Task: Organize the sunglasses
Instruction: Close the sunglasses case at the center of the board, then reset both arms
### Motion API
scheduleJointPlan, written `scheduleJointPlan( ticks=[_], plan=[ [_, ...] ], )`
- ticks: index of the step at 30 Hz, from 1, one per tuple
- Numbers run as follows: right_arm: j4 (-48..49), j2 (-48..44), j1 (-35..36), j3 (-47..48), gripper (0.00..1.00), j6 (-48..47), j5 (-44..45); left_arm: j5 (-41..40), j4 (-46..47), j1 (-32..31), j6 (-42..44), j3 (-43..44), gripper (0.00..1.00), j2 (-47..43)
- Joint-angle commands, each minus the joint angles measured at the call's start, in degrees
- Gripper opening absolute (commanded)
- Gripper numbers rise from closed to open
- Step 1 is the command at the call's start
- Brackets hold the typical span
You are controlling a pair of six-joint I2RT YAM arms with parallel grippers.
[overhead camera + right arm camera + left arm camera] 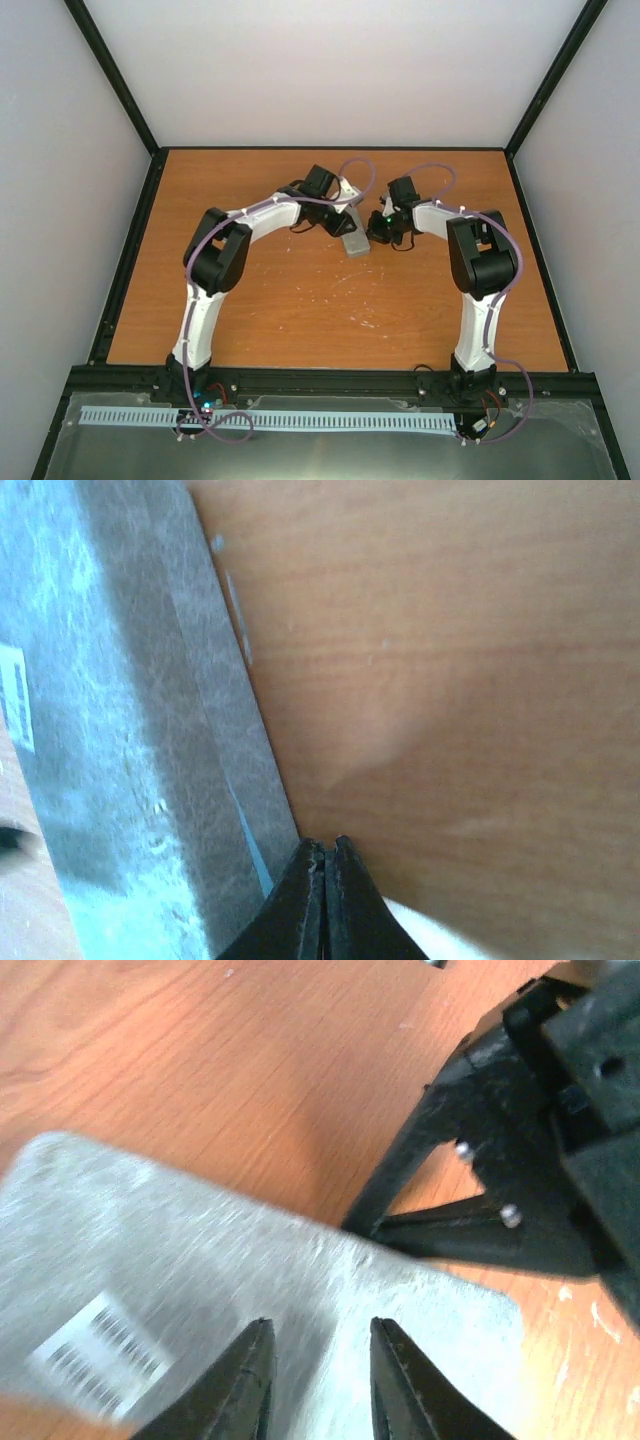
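Observation:
A grey rectangular case lies shut on the wooden table between my two grippers. The sunglasses are hidden. My left gripper hovers over the case's grey lid, fingers slightly apart with nothing between them. A barcode label sits on the lid. My right gripper is shut, its tips against the long side of the case. A thin pale blue sliver shows in the case's seam beside those tips. In the left wrist view the right gripper's black fingers touch the case's far edge.
The brown wooden table is ringed by a black frame and pale walls. Both arms reach in toward the middle back of the table, the left gripper and the right gripper close together at the case.

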Motion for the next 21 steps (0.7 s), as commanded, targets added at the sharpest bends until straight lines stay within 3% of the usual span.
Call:
scheduleJointPlan(
  ticks=[1,7,9,10,11,13,15,18,21],
  plan=[
    [-3.91,-2.86,1.67,-2.8,0.03,-0.38,-1.69,-3.65,0.16,4.56,0.61,-3.86,0.36,-9.59],
    [-3.22,-6.4,2.83,-6.24,0.03,0.17,-0.54,-5.82,0.15,10.6,0.88,-7.54,0.64,-17.91],
    [-4.07,-9.37,2.76,-6.78,0.04,0.06,2.25,-5.7,-0.06,12.14,-0.03,-8.28,0.83,-19.87],
    [-4.97,-11.16,2.58,-6.91,0.07,0.11,3.65,-5.43,-0.08,13.04,-1.02,-8.68,0.95,-20.79],
    [-5.7,-13.06,2.39,-6.98,0.14,0.12,5.31,-5.35,-0.1,13.85,-1.99,-9.09,0.99,-21.73],
    [-7.48,-17.57,1.32,-7.24,0.34,0.25,8.24,-5.56,0.23,15.37,-3.89,-10.08,1.0,-23.52],
    [-8.95,-22.28,-0.48,-7.52,0.48,0.27,10.52,-6.73,0.22,16.8,-4.58,-11.5,1.0,-25.8],
    [-13.68,-26.5,-3.75,-6.86,0.58,-1.37,14.73,-7.65,0.51,19.87,-6.14,-14.56,1.0,-29.19],
    [-17.18,-29.6,-7.72,-7.93,0.59,-3.11,18.11,-4.01,0.41,25.35,-8.63,-18.19,1.0,-32.12]
  ],
)
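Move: The closed sunglasses case lies right under my left hand, its middle about 3 cm below the hand, 2 cm farther out and 1 cm to the right. From my right hand, low at the case's right side, the case's middle is some 4 cm to the left, 2 cm ahead and about level in height. Nothing else stands near on the board. My left hand comes free of the lid and swings away, about 19 cm left and 13 cm up, a little forward too, opening wide and turning counter-clockwise. Meanwhile my right hand, still shut and low, draws back 5 cm along the case's right side, nudging the near end left, then rises some 12 cm and veers right, opening over halfway. ##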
